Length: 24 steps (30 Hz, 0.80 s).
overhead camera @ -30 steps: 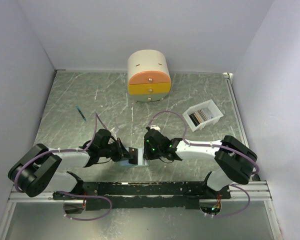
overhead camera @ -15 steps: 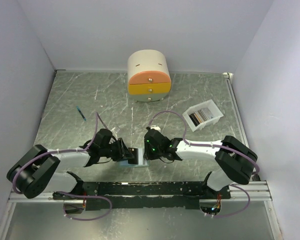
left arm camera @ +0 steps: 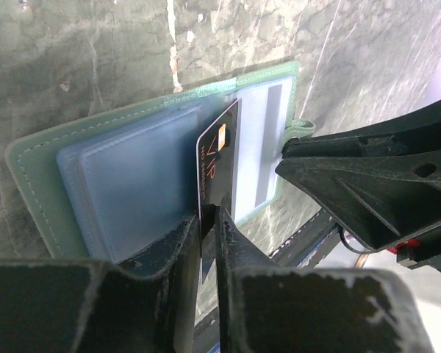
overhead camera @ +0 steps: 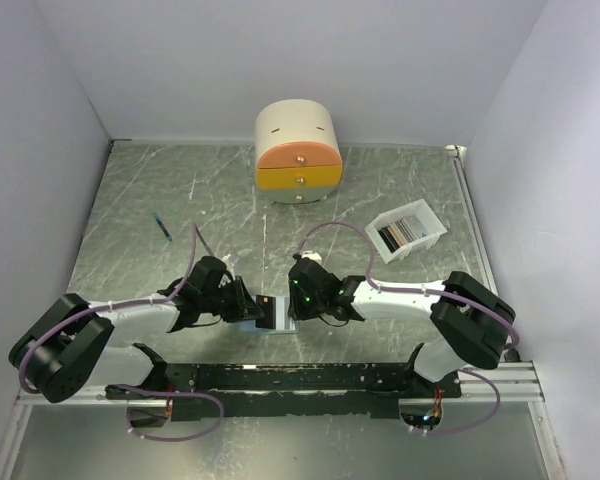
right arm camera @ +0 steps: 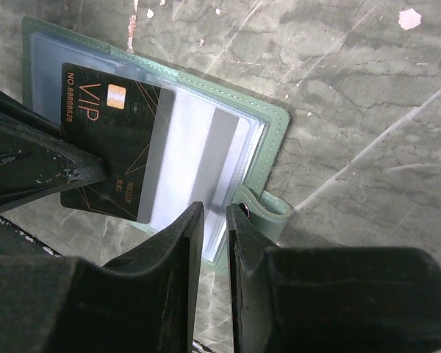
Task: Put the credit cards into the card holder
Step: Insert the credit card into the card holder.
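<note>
The card holder (left arm camera: 34,173) lies open on the table by the arm bases, its grey-green cover around pale blue pockets (right arm camera: 206,147). A black credit card (left arm camera: 219,165) printed "VIP" stands on edge, partly slid under a clear pocket (right arm camera: 110,140). My left gripper (left arm camera: 208,217) is shut on the card's near end. My right gripper (right arm camera: 214,213) pinches the holder's edge beside the snap strap (right arm camera: 268,213), jaws close together. From above, both grippers (overhead camera: 252,310) (overhead camera: 292,308) meet over the holder (overhead camera: 283,323). More credit cards (overhead camera: 400,232) lie in the white tray.
The white tray (overhead camera: 427,232) sits at the right. A round cream-and-orange drawer box (overhead camera: 299,150) stands at the back. A small teal pen (overhead camera: 162,226) lies at the left. White walls close in the marble table on three sides.
The left arm nudged toward the holder with the card, then eased back a little. The right arm and the holder have not moved.
</note>
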Tool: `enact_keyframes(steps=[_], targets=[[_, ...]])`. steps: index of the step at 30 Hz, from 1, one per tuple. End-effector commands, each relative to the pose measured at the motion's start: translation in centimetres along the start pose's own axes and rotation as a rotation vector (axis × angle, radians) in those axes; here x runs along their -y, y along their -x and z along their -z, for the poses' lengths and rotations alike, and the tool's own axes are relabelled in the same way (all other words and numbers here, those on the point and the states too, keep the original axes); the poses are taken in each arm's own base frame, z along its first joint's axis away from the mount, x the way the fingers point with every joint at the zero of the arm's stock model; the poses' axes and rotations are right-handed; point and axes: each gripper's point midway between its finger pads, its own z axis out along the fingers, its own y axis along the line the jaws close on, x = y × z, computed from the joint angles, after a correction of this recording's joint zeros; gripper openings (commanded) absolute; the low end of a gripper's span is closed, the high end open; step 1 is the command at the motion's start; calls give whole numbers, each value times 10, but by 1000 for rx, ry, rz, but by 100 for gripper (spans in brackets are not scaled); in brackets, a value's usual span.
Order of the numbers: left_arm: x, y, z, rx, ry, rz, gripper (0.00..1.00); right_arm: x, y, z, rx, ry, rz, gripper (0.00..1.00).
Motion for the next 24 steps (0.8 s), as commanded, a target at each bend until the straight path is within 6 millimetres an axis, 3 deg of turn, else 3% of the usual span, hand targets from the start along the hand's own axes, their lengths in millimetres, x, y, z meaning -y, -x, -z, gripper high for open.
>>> enact_keyframes(steps=[1, 8, 12, 24], targets=[[-10, -8, -3, -29, 45, -17, 22, 10, -3, 0, -11, -53, 23, 20], [-7, -12, -7, -42, 31, -21, 25, 9, -3, -1, -12, -47, 21, 20], [-4, -12, -8, -46, 33, -28, 36, 9, -3, 0, -11, -46, 20, 20], [-2, 14, 12, 42, 158, -68, 46, 4, 8, 13, 24, -38, 19, 20]])
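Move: The card stands partly in the right-hand clear pocket of the open card holder, its middle some 2 cm to the right of the left fingers, 1 cm ahead and 1 cm lower. From that hand the pocket's middle is about 6 cm to the right and 1 cm ahead, and the snap tab about 10 cm right and level. From the right hand, the card lies about 6 cm left and 1 cm ahead. Left hand nudges the card 1 cm right into the pocket, opens off it, then rises leftward and forward. ##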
